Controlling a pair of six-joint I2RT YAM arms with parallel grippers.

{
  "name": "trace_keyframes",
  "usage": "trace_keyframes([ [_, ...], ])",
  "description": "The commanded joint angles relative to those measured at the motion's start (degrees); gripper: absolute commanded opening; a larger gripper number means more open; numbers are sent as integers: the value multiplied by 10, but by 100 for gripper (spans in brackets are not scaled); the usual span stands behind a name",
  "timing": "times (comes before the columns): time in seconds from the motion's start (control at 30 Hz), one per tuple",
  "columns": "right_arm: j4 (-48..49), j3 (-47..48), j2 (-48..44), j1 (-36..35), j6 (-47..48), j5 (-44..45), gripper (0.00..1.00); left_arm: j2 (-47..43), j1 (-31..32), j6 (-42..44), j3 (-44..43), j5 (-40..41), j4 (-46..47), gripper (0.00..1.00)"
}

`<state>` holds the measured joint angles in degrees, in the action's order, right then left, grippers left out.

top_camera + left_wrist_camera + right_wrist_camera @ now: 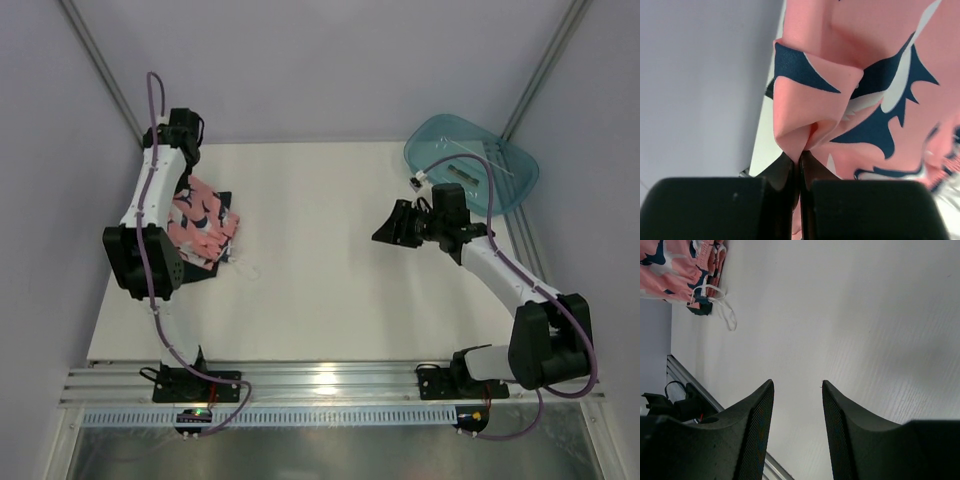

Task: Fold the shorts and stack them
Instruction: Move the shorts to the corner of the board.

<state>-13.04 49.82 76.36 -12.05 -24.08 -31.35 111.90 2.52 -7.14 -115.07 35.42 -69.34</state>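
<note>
The salmon pink shorts (207, 228) with navy and white shapes lie bunched at the table's left edge, on top of the dark shorts (223, 201), which show only as black edges around them. My left gripper (186, 190) is shut on a raised fold of the pink shorts (865, 75), pinched between the black fingertips (812, 165). My right gripper (392, 228) hovers open over bare table right of centre, its jaws apart with nothing between them (797, 385). The right wrist view catches the pink shorts (665, 270) and their white drawstring (722, 310) far off.
A translucent teal tub (470, 165) sits tilted at the table's back right corner, just behind the right arm. Aluminium rails (330, 385) run along the near edge. Grey walls close in on the left, back and right.
</note>
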Motion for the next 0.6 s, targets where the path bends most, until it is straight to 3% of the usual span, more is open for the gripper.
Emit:
trace_keyframes([
  [0.0, -1, 19, 6, -3, 9, -22, 48, 36, -51, 15, 55, 91, 83, 0],
  [0.1, -16, 23, 12, -3, 25, 1, 48, 91, -101, -17, 46, 89, 59, 0],
  [0.13, -7, 18, 15, -3, 22, -4, 48, 104, -111, -37, 44, 94, 54, 5],
  [0.2, 6, 12, 23, -3, 16, -8, 48, 139, -134, -48, 35, 114, 43, 20],
  [0.23, 6, 12, 31, -3, 19, -8, 48, 149, -138, -54, 20, 131, 42, 43],
  [0.4, -4, 8, 27, -3, 32, 4, 48, 162, -130, -95, -39, 115, 25, 51],
  [0.57, -7, 7, 12, -3, 29, 16, 48, 73, -72, -117, 19, 112, 36, 63],
])
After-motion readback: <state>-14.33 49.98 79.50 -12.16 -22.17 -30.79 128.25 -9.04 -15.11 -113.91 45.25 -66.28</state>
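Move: The left hand holds a gathered edge of the pink patterned shorts about 19 cm above the dark shorts already laid on the board, whose middle is almost straight below, about 1 cm to its right. The pink shorts' hanging body is centred about 6 cm to the hand's right and 15 cm down. The board's far-left corner is some 24 cm ahead, 9 cm left and 20 cm down. From the right hand, the dark shorts are about 47 cm left, 9 cm ahead and 12 cm lower. The left hand swings quickly left and down, about 13 cm each way and drifting slightly back, taking the held pink edge across the dark shorts towards their wall side, while the wrist turns some 20 degrees counter-clockwise and tips further down. Its fingers begin to open on the way down and let go of the pink shorts, then keep widening to over half open as the hand turns back about 2 cm to the right and up, clear of the cloth. ##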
